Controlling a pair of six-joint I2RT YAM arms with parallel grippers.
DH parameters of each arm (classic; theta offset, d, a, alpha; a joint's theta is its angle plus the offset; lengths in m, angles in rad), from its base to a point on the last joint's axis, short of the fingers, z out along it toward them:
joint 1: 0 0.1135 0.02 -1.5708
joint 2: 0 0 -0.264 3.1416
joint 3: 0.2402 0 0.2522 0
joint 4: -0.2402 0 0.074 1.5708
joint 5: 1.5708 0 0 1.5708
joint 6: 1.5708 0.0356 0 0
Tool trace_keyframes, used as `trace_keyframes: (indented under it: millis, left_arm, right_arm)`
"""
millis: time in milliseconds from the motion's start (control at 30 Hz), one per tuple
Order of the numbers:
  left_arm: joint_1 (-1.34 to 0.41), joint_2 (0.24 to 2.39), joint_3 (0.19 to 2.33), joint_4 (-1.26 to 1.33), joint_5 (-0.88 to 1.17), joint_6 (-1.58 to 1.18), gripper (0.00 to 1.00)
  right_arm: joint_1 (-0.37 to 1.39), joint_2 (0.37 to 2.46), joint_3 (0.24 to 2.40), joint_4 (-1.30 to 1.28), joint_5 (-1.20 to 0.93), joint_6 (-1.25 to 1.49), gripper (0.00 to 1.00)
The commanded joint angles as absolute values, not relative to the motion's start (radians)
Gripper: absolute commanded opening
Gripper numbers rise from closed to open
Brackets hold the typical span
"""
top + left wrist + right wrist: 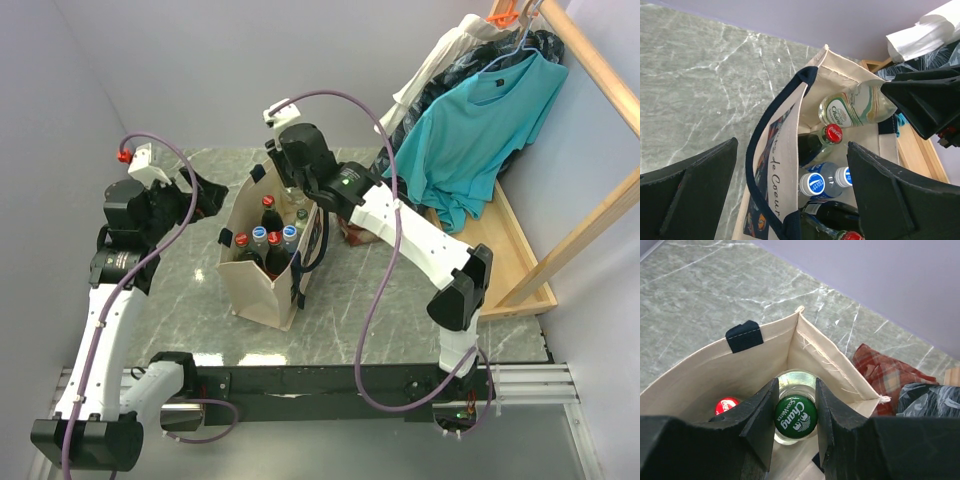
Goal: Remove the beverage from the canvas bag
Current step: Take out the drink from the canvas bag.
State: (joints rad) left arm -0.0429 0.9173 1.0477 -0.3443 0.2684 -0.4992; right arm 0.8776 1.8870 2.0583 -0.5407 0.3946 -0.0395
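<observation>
The beige canvas bag (262, 292) with navy handles stands upright on the marble table, holding several bottles. My right gripper (796, 381) reaches into its far corner and is shut on the neck of a clear beverage bottle with a green cap (795, 416). In the left wrist view that bottle (850, 107) leans at the bag's far end, its label showing. My left gripper (205, 195) hangs just left of the bag's rim, fingers wide open and holding nothing. Through them I look down the bag's printed side (775, 175).
Other bottles stay in the bag: several red-capped colas (832, 133) and two with blue-and-white caps (816, 183). A red plaid cloth (885, 375) lies to the right of the bag. A wooden rack (520, 262) with a teal shirt (480, 130) stands at the right.
</observation>
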Motion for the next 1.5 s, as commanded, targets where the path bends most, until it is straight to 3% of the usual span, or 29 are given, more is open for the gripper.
trace_keyframes:
  millis: [0, 1467]
  left_arm:
    - [-0.043, 0.911, 1.045, -0.308, 0.311, -0.517, 0.96]
    - [-0.043, 0.885, 1.131, -0.426, 0.288, -0.472, 0.96]
  right_arm:
    - [0.884, 1.734, 2.076, -0.371, 0.451, -0.055, 0.0]
    - [0.946, 1.681, 2.175, -0.445, 0.568, -0.064, 0.0]
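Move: The right hand already holds the clear bottle by its green-capped end; the bottle's middle hangs about 5 cm ahead, 3 cm left and 6 cm below it. The bag's far-right corner is some 5 cm ahead, 6 cm right and 7 cm down. The farthest red cap lies roughly 2 cm back, 7 cm left and 11 cm below. From the open left hand, the clear bottle is about 11 cm ahead, 15 cm right and 6 cm lower. Upward about 4.5 cm, with some 2.5 cm of drawing back and a small shift to the right, the right hand lifts the clear bottle away from the other bottles. It climbs fastest early, then eases into a slow rise. Its fingers keep their pinch on the capped end, while the wrist tips up only slightly. ##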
